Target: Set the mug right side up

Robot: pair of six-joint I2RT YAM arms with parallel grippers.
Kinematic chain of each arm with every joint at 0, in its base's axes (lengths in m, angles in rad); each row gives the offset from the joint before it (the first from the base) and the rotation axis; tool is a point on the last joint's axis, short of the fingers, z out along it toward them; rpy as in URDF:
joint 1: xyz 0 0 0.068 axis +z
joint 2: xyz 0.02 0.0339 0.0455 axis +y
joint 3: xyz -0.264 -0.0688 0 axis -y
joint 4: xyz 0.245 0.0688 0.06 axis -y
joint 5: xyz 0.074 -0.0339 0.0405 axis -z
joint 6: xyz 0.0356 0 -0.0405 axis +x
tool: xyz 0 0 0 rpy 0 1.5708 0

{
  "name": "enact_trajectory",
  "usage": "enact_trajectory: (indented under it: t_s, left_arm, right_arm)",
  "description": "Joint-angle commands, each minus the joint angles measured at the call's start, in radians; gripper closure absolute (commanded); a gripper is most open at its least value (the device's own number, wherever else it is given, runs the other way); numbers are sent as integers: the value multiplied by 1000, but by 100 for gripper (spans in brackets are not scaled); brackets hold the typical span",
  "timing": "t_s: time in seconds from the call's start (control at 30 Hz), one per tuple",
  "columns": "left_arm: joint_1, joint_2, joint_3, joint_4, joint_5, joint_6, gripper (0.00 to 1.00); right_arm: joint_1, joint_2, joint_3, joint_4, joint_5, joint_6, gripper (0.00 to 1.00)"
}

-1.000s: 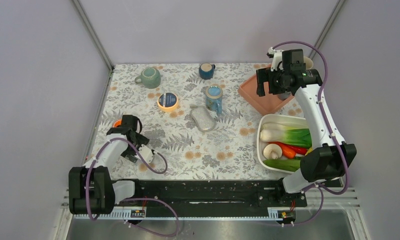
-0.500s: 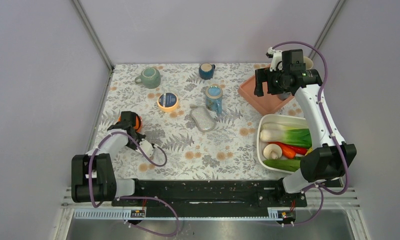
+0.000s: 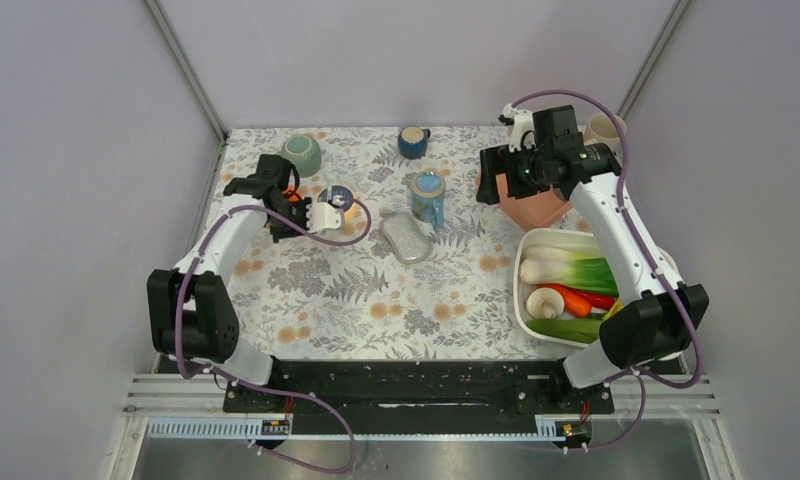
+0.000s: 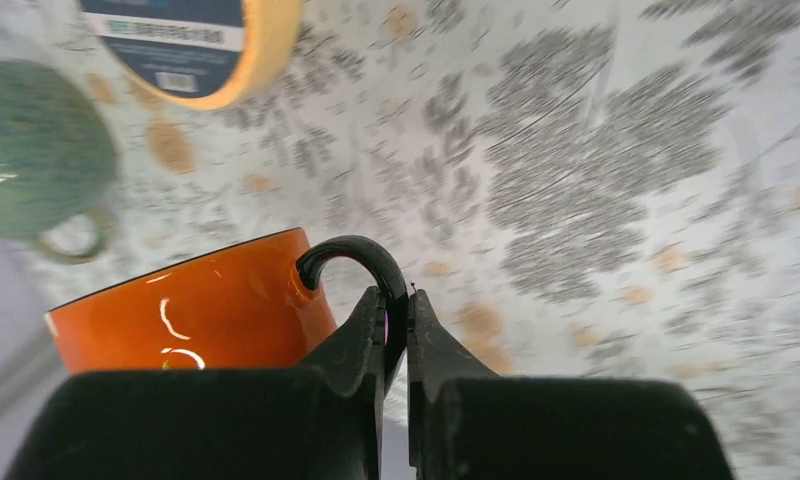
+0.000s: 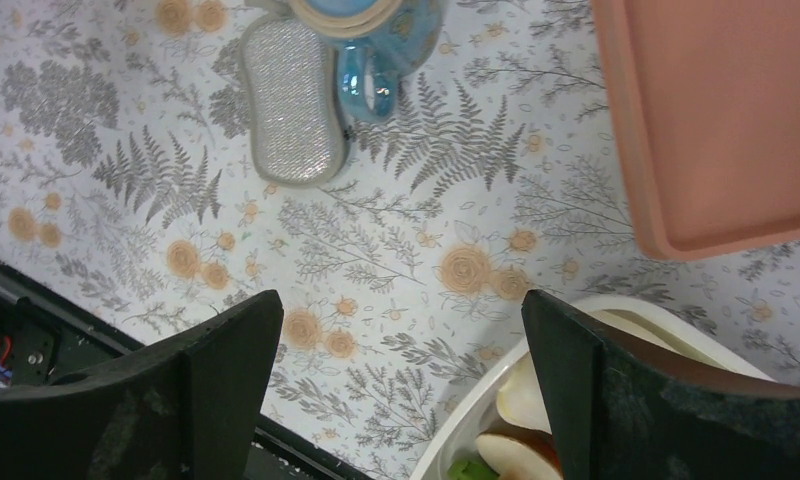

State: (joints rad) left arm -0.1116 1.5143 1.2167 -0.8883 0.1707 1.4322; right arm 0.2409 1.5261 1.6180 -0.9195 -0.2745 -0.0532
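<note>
An orange mug (image 4: pixel 191 300) with a black handle (image 4: pixel 351 255) hangs off the floral cloth in the left wrist view. My left gripper (image 4: pixel 396 310) is shut on that handle. From above, only a sliver of the mug (image 3: pixel 293 197) shows beside the left gripper (image 3: pixel 282 193), at the back left near the green mug. The view is blurred, and which end of the mug faces up I cannot tell. My right gripper (image 5: pixel 401 305) stands wide open with nothing in it. It hovers high by the pink tray, where the top view shows the right gripper (image 3: pixel 496 175).
A green mug (image 3: pixel 301 153) and a yellow tape roll (image 3: pixel 338 200) lie close to the left gripper. A dark blue cup (image 3: pixel 412 141), a light blue mug (image 3: pixel 428 195) and a grey sponge (image 3: pixel 406 238) sit mid-table. A pink tray (image 3: pixel 531 205) and a white tub of vegetables (image 3: pixel 524 285) are at the right.
My left gripper closed on the orange mug's handle at the near left and carried it up and back toward the green mug. The right arm shifted slightly left.
</note>
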Motion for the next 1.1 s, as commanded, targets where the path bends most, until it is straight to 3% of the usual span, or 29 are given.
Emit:
enact_trajectory:
  t_s: [0.0,0.37,0.47,0.6,0.87,1.07]
  left_arm:
    - [5,13,152,-135,249,-313,100]
    - [-94,-44,282,-145,423,-623,100]
    - [-122,-65,314,-145,498,-680,100]
    - [-203,-94,326,-146,466,-658,100]
    - [-377,-203,215,-100,427,-522,100]
    - [-447,-225,196,-46,404,-491,100]
  right_arm:
    - [58,-54,-32,61,-116,15,0]
    - [85,-131,-188,337,-307,216,1]
    - [109,-171,-266,453,-401,200,0]
    - [125,-243,-414,687,-508,184,0]
    - [148,-117,-398,807,-428,518,3]
    - [215,-26,-427,1099,-483,795,1]
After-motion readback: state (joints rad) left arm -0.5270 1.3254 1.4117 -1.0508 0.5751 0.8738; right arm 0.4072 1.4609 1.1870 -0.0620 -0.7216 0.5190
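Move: The left hand already holds the orange mug by its handle, the body about 7 cm ahead of the fingers; the open right gripper waits roughly 44 cm to its right and 13 cm higher. The grey pad lies 24 cm right, 5 ahead and 12 below the left hand, the tape roll 15 ahead and 5 right. From the right hand the orange mug is some 44 cm left, 5 ahead and 11 lower; the blue mug is 14 left, 11 ahead. Keeping its pinch on the black handle, the left hand carries the orange mug about 19 cm to the right, also rising and then drawing back some 11 cm each, and rolls about 30 degrees right side up so the mouth tips upward towards the other gripper. To meet it the right hand travels about 15 cm left, dipping back and then partly forward again, and rolls some 40 degrees left side up until its still-open fingers point mostly left, without reaching the mug. ##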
